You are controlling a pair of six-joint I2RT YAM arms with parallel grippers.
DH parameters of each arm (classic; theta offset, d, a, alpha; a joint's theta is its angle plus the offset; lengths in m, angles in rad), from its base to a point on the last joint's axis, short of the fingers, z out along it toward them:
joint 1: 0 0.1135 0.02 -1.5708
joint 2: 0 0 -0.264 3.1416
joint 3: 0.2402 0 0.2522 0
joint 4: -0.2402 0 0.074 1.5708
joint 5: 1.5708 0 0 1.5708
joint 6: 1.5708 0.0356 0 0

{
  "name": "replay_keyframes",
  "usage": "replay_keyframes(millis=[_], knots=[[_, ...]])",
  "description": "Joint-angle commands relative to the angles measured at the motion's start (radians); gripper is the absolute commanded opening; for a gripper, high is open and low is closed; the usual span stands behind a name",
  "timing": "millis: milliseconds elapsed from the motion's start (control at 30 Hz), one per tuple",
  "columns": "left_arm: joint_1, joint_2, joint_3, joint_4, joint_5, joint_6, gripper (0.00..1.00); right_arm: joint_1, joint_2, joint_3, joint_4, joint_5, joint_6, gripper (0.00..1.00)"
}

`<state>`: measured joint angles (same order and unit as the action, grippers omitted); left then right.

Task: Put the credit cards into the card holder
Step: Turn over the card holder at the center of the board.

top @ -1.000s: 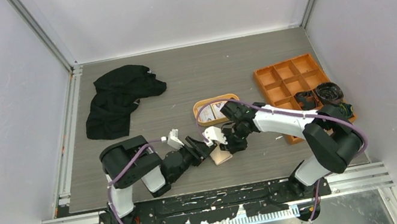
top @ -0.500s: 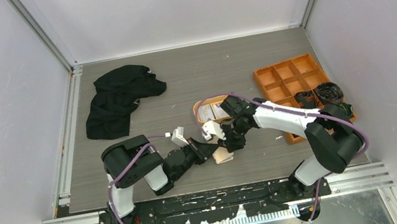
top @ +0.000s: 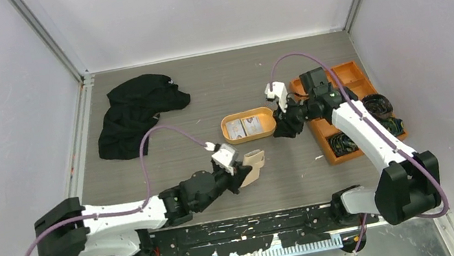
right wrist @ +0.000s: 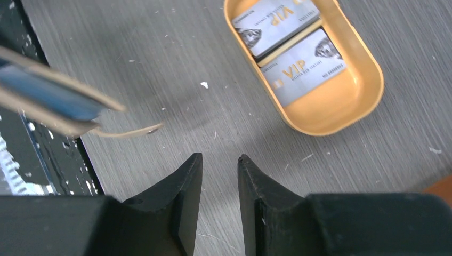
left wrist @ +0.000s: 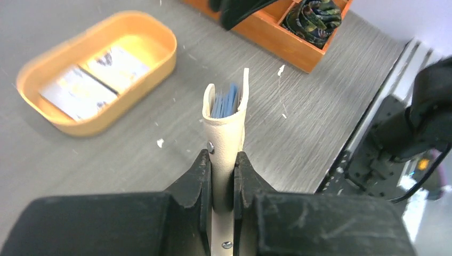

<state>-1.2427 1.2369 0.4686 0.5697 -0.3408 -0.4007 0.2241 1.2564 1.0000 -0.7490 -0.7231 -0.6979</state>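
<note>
The beige card holder (left wrist: 226, 125) stands upright over the table with its top ajar, blue-grey pockets showing inside. My left gripper (left wrist: 221, 157) is shut on its lower part (top: 242, 173). The holder (top: 255, 163) hangs in front of the orange oval tray (top: 225, 130). Two pale credit cards (right wrist: 304, 66) with gold print lie side by side in that tray (right wrist: 368, 96). My right gripper (right wrist: 219, 158) is open with nothing between its fingers. It hovers at the tray's right end (top: 281, 133). The holder's edge (right wrist: 48, 101) shows blurred at the left of the right wrist view.
An orange compartmented box (top: 329, 86) stands at the right, with dark coiled items (top: 374, 107) in its near compartments. A black cloth (top: 134, 112) lies bunched at the back left. White crumbs dot the grey table.
My left gripper closed on the card holder and lifted it while that arm stretched out. The right gripper let go of the holder, opened, and moved back-right to the tray's end.
</note>
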Motion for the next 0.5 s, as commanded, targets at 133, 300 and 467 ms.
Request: replay_keyframes(millis=[133, 300, 467], knots=[[-0.219, 0.129, 0.244, -0.39, -0.424, 0.741, 0.0, -0.107, -0.006, 0.02, 0.095, 0.004, 0.219, 0.37], [-0.296, 0.352, 0.355, -0.319, -0.624, 0.947, 0.0, -0.137, 0.013, 0.022, 0.092, -0.014, 0.233, 0.37], [-0.351, 0.513, 0.388, -0.159, -0.689, 1.134, 0.0, -0.138, 0.016, 0.019, 0.092, -0.015, 0.235, 0.37]])
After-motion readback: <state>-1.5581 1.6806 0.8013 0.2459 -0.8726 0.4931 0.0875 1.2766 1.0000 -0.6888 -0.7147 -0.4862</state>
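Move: The left hand holds the folded card holder on edge. The spot where it is to be laid is bare table, level with this hand, some 3 cm to its right and 12 cm below; the yellow tray stands about 16 cm ahead, 6 cm right. From the empty right gripper that spot lies about 10 cm back, 10 cm left and 12 cm below; the tray is roughly 6 cm ahead and 8 cm left of that gripper. Keeping its pinch on the card holder, the left hand rolls some 75 degrees about its own finger line, clockwise as seen from behind the hand, while it first lifts about 2 cm, then sinks towards the bare table to end roughly 5 cm lower, drifting slightly back and right. The right hand, holding nothing, draws forward and right by about 4 cm away from the holder, its height hardly changing, and turns about 15 degrees clockwise with its opening unchanged. ##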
